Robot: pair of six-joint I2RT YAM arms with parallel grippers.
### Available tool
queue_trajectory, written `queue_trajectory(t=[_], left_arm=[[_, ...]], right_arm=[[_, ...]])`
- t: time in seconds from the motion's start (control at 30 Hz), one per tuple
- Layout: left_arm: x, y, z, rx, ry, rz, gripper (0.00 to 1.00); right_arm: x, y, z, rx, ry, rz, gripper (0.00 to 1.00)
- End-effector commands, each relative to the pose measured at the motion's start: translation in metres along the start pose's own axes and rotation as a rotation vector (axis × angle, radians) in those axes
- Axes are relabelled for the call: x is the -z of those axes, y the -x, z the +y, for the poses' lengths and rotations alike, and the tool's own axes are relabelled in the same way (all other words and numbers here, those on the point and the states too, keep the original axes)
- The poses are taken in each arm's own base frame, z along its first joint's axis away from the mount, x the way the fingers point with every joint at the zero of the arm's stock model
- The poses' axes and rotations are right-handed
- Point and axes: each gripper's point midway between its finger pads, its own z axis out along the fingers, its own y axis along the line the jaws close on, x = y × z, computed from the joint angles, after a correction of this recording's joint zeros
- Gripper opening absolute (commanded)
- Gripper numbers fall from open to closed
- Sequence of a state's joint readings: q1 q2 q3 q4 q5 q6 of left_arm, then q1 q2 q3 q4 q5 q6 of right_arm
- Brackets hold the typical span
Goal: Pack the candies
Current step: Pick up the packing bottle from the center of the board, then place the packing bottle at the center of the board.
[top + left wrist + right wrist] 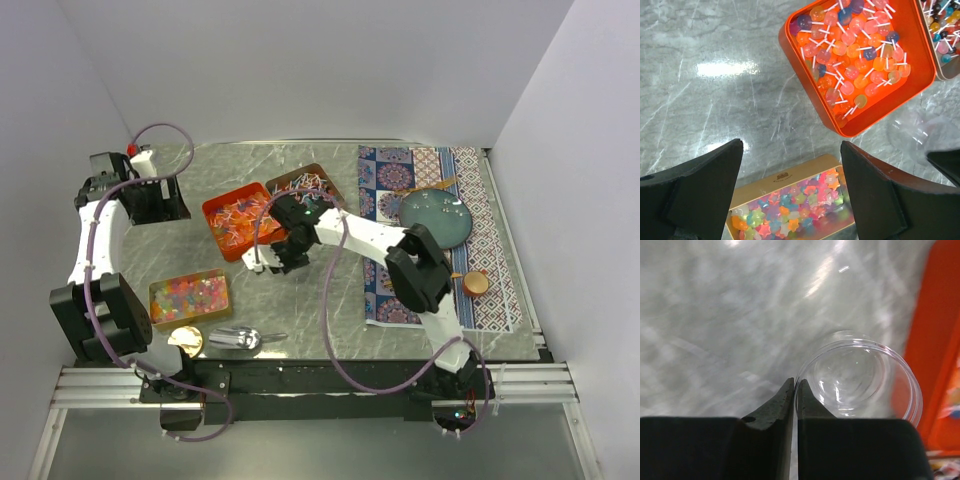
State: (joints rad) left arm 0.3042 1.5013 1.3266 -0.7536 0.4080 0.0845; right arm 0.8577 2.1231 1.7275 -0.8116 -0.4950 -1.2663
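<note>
The candies lie in three containers. Lollipops fill an orange tray [240, 215] [855, 45] and a brown tray [305, 185] [945, 30]. Star-shaped candies [790, 210] fill a gold tin [190, 293]. My right gripper [264, 262] [796, 382] is down on the table just in front of the orange tray, shut on the near wall of a clear plastic cup [855, 375] [912, 132], one finger inside and one outside. The cup holds nothing. My left gripper [155, 198] [791, 147] hangs open over the far left of the table, holding nothing.
A patterned mat [490, 200] on the right carries a teal plate [437, 218], a gold spoon [440, 185] and a small orange cup [476, 283]. A silver scoop [235, 338] and a round gold piece [186, 340] lie near the front edge.
</note>
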Motion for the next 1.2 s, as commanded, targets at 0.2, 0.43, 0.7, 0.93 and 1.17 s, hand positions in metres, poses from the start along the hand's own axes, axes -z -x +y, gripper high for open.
queue_trajectory(t=[0.2,0.43,0.7,0.93,1.17], left_arm=[[0.016,0.009,-0.007,-0.045,-0.01,-0.046,0.85],[0.019,-0.012,-0.007,-0.046,-0.001,-0.001,0.84],[0.044,-0.018,-0.011,-0.085,0.039,-0.037,0.85],[0.052,-0.034,-0.021,-0.08,0.021,-0.048,0.86],[0.048,-0.045,-0.017,-0.091,0.026,0.0,0.86]], right_arm=[[0.071,0.022,0.113,-0.183,0.108,-0.035,0.0],[0.067,0.032,0.154,-0.13,0.125,-0.056,0.0],[0.051,0.026,0.208,-0.139,0.141,-0.062,0.0],[0.043,0.023,0.205,-0.14,0.109,-0.072,0.02],[0.077,0.03,0.193,-0.083,0.096,-0.034,0.67]])
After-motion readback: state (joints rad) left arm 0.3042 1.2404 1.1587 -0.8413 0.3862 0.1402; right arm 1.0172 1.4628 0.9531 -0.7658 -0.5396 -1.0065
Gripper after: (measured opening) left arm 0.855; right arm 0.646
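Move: The clear packing bottle is already pinched by its rim in the right hand, its middle about 2 cm ahead, 2 cm left and 3 cm below. Its new spot, bare board by the front edge, lies some 17 cm back, 11 cm right and 6 cm down, with the scoop about 17 cm back and 11 cm left of the hand. The orange lollipop box is roughly 11 cm ahead and 10 cm left. From the left hand that spot is about 25 cm back and 40 cm right. The packing bottle, still held by its rim, is carried back towards the board's front edge and to the right, some 22 cm in all, by the right hand, rising about 5 cm and then sinking again as the wrist tilts slightly; there the fingers spread and let go of the rim. The left hand, open and empty, draws back over 6 cm towards the star-candy box. ##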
